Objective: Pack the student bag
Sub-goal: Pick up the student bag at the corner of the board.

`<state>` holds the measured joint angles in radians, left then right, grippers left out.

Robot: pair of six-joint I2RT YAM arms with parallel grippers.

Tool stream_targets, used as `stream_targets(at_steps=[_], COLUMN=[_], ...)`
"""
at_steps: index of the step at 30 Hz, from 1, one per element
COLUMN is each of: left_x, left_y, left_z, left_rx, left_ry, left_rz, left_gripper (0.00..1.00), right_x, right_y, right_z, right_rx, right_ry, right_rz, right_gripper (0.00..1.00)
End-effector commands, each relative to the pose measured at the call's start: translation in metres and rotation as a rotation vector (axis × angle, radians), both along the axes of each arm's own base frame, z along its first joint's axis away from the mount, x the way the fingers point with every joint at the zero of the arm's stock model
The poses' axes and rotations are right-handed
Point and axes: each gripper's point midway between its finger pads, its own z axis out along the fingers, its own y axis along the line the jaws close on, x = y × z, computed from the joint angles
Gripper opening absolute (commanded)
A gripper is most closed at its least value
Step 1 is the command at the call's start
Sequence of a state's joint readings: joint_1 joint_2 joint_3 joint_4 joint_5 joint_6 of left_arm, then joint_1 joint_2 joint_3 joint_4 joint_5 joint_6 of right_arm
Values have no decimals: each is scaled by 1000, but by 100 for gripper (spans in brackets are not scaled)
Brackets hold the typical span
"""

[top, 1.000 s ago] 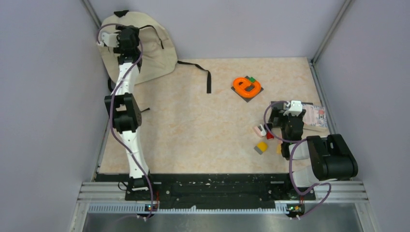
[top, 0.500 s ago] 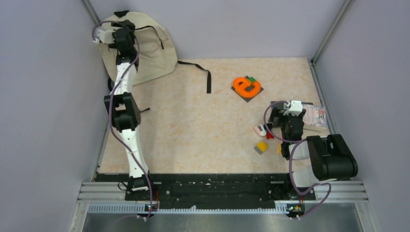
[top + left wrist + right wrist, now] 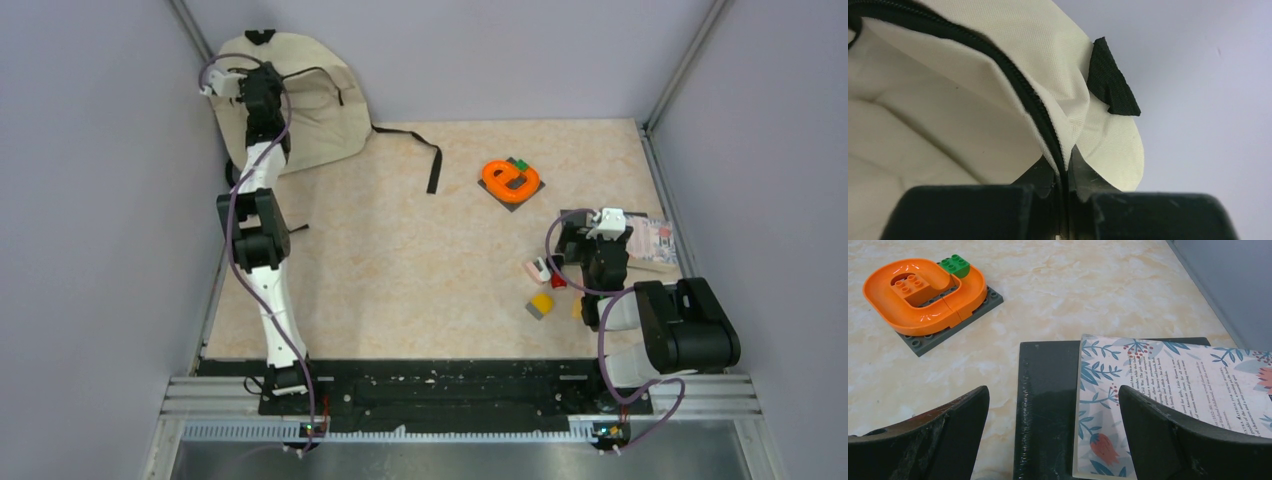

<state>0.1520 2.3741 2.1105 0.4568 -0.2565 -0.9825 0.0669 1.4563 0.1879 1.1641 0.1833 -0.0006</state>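
Note:
The student bag (image 3: pixel 315 105), beige with black zippers and straps, lies at the table's far left corner. My left gripper (image 3: pixel 248 88) is over its left part. In the left wrist view, the left gripper (image 3: pixel 1064 172) is shut on the bag's (image 3: pixel 973 125) black zipper edge, with cream fabric on both sides of the fingers. My right gripper (image 3: pixel 597 240) stands open low over the right side of the table. In the right wrist view, the right gripper (image 3: pixel 1053 440) has a dark board (image 3: pixel 1048 390) and a flower-patterned book (image 3: pixel 1173 385) between its wide fingers, without touching them.
An orange toy track on a grey plate (image 3: pixel 511 181) sits at the back centre-right. Small blocks, yellow-grey (image 3: pixel 541 304), red (image 3: pixel 557 281) and pink-white (image 3: pixel 537 268), lie left of the right gripper. A black bag strap (image 3: pixel 420 155) trails onto the table. Walls stand close on both sides.
My left gripper has gone from open to shut on the bag's zipper edge, and the bag's top has shifted slightly. The right arm has not moved.

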Motion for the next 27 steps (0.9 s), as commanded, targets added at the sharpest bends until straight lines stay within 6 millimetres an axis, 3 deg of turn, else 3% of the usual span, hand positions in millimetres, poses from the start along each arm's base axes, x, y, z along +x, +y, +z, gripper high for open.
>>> stream_targets(at_steps=[1,8,15,18,23,27], left_x=[-42,-97,-150,-168,-204,-235], left_y=[-11,-20,-52,-65,-94,-132], left_z=[83,118,156,165,180,188], left_rx=[101,173,245,286,334,320], left_ry=[-194,-286,-347,-322,-297,-283], left_rz=[-18,11,10,11,-3,-42], left_gripper=[0,0,0,0,0,0], right_x=[3,2,1,1,-9,-17], right_y=[-4,-4,-4,-9,-23,-25], right_z=[12,12,16,26,64,96], right_rx=[-3,-3,-3,20,91,214], right_ry=[-51,-49,-64,-34,-115,-139], right_rz=[-10,-10,-12,-49,-151,-192], right_gripper=[99,99,99,99,99,99])
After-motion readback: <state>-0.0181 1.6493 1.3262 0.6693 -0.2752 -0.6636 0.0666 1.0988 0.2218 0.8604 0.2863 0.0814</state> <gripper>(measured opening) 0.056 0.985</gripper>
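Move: The left hand is already shut on the zipped rim of the student bag, propped in the far left corner of the board. The bag's middle lies about 5 cm back, 9 cm right and 13 cm below it; the black carry loop is roughly 6 cm ahead, level sideways, 2 cm higher. On the board, some 32 cm down, the near strap end lies 27 cm back and 11 cm right. From the idle right hand, the bag is about 72 cm left, 29 cm ahead, 9 cm up. Keeping its pinch on the bag's rim, the left hand draws back about 17 cm towards the base and some 11 cm to the right, away from the far left corner, dipping a touch before it climbs about 9 cm and rolling some 15 degrees so that its left side rises. Near the end the right hand, open and empty, starts up off its resting place above the book, rising about 6 cm and beginning to tip its fingers up and turn slightly to the right. ##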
